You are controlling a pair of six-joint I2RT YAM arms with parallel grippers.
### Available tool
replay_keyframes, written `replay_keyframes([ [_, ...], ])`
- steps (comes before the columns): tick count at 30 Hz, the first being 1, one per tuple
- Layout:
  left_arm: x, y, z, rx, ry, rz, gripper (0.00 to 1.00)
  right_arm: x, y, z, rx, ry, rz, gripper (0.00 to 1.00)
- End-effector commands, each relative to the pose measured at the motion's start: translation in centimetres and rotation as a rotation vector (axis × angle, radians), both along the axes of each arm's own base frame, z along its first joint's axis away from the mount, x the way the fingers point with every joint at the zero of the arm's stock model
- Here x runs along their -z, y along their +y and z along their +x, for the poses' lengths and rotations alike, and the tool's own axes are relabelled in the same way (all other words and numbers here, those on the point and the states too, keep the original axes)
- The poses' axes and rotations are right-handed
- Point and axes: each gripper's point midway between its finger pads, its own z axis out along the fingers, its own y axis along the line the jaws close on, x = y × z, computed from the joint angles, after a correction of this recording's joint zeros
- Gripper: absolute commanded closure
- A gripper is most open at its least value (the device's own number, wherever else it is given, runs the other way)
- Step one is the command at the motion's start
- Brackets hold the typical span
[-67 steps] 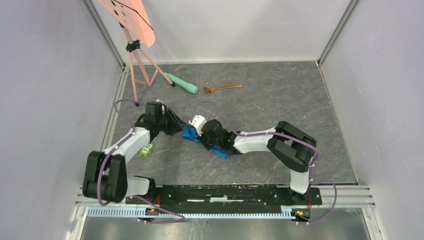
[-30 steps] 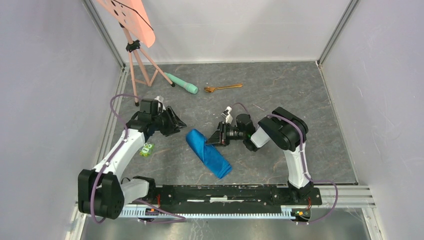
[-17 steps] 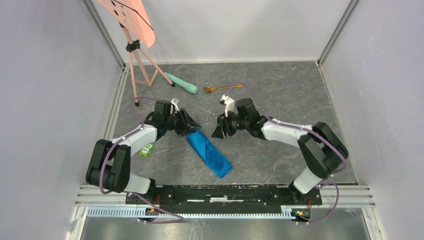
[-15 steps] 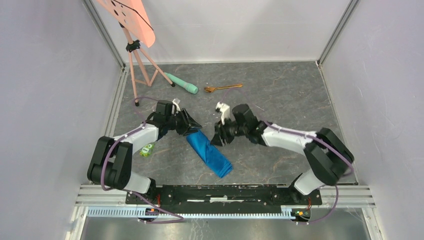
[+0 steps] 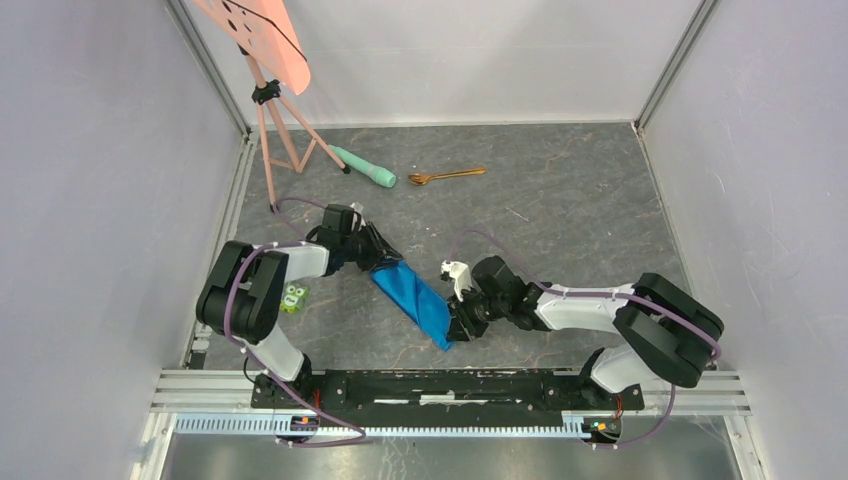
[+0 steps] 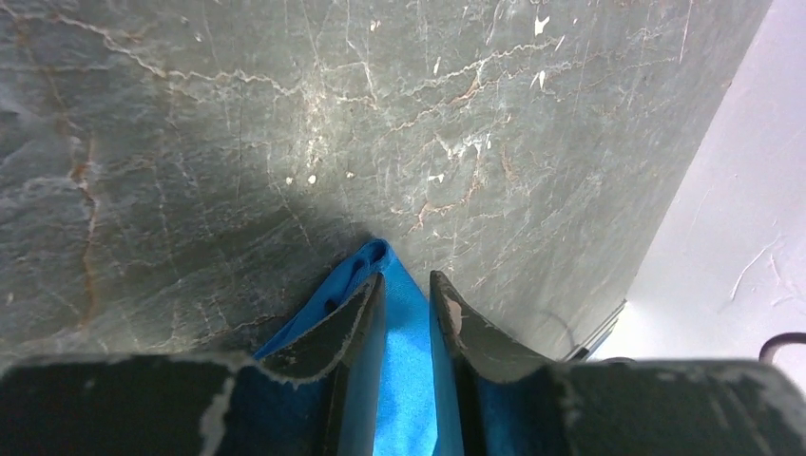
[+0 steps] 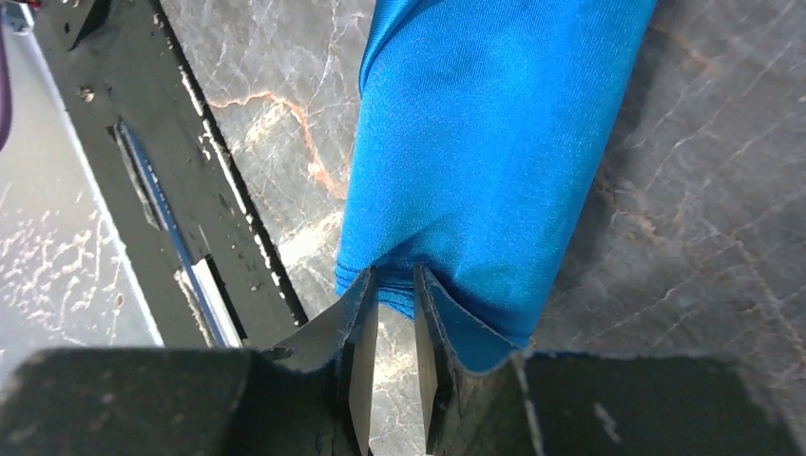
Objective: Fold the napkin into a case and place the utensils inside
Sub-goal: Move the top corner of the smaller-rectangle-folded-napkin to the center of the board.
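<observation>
The blue napkin [image 5: 415, 303] lies folded into a narrow strip, slanting from upper left to lower right in the top view. My left gripper [image 5: 378, 262] is at its upper-left end. In the left wrist view, blue cloth [image 6: 407, 380] fills the narrow gap of the left gripper [image 6: 407, 280]. My right gripper [image 5: 457, 322] is at the strip's near end. In the right wrist view, the right gripper [image 7: 392, 271] nips the layered hem of the napkin [image 7: 475, 142] between its tips. A copper-gold spoon [image 5: 447, 175] lies at the back of the table, apart from both arms.
A mint-green cylinder lies left of the spoon, beside a pink tripod [image 5: 275, 130]. A small green toy [image 5: 292, 298] sits under the left forearm. The black base rail [image 7: 152, 171] runs close to the napkin's near end.
The right gripper swung from beside the strip's middle down to its near end. The left gripper slid onto the far end. The left jaws narrowed; the right jaws opened slightly.
</observation>
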Motion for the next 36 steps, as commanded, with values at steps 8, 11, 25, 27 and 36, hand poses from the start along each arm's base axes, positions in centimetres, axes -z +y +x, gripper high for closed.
replay_keyframes([
  [8,-3.4,1.9,-0.3,-0.036,-0.082,0.087,0.57,-4.1,-0.6,4.3,0.081,-0.23,-0.091,0.66],
  [11,-5.4,2.1,-0.5,-0.035,-0.12,0.091,0.52,-5.5,1.5,3.3,0.034,-0.217,-0.034,0.57],
  [25,-5.7,4.4,-2.3,-0.046,-0.133,0.209,0.46,-1.4,5.3,0.0,0.071,-0.035,0.044,0.44],
  [27,-5.6,4.6,-2.6,-0.047,-0.133,0.218,0.45,0.1,3.5,1.2,0.148,-0.041,-0.017,0.44],
  [36,-6.9,4.3,-2.8,-0.041,-0.169,0.189,0.44,3.2,-10.3,12.8,0.59,-0.189,-0.277,0.39],
])
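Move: The folded napkin lies slantwise between the hands, each of them closed on one end. From the right hand, at the near-right end, its middle is about 7 cm ahead, 8 cm left and barely 1 cm lower. From the left hand, at the far-left corner, that middle is some 9 cm back and 4 cm right. The utensils lie about 21 cm ahead and 11 cm right of the left hand, the green frog about 8 cm back and 20 cm left. Carry the right gripper's napkin end about 3 cm forward and a little right, open, hop 4–5 cm up and to the left, and come down again. Then sweep it low and open about 10 cm forward and 7 cm right, turning clockwise, to push the napkin's near side along. Meanwhile open the left gripper off its corner and bring it up, left and back. ##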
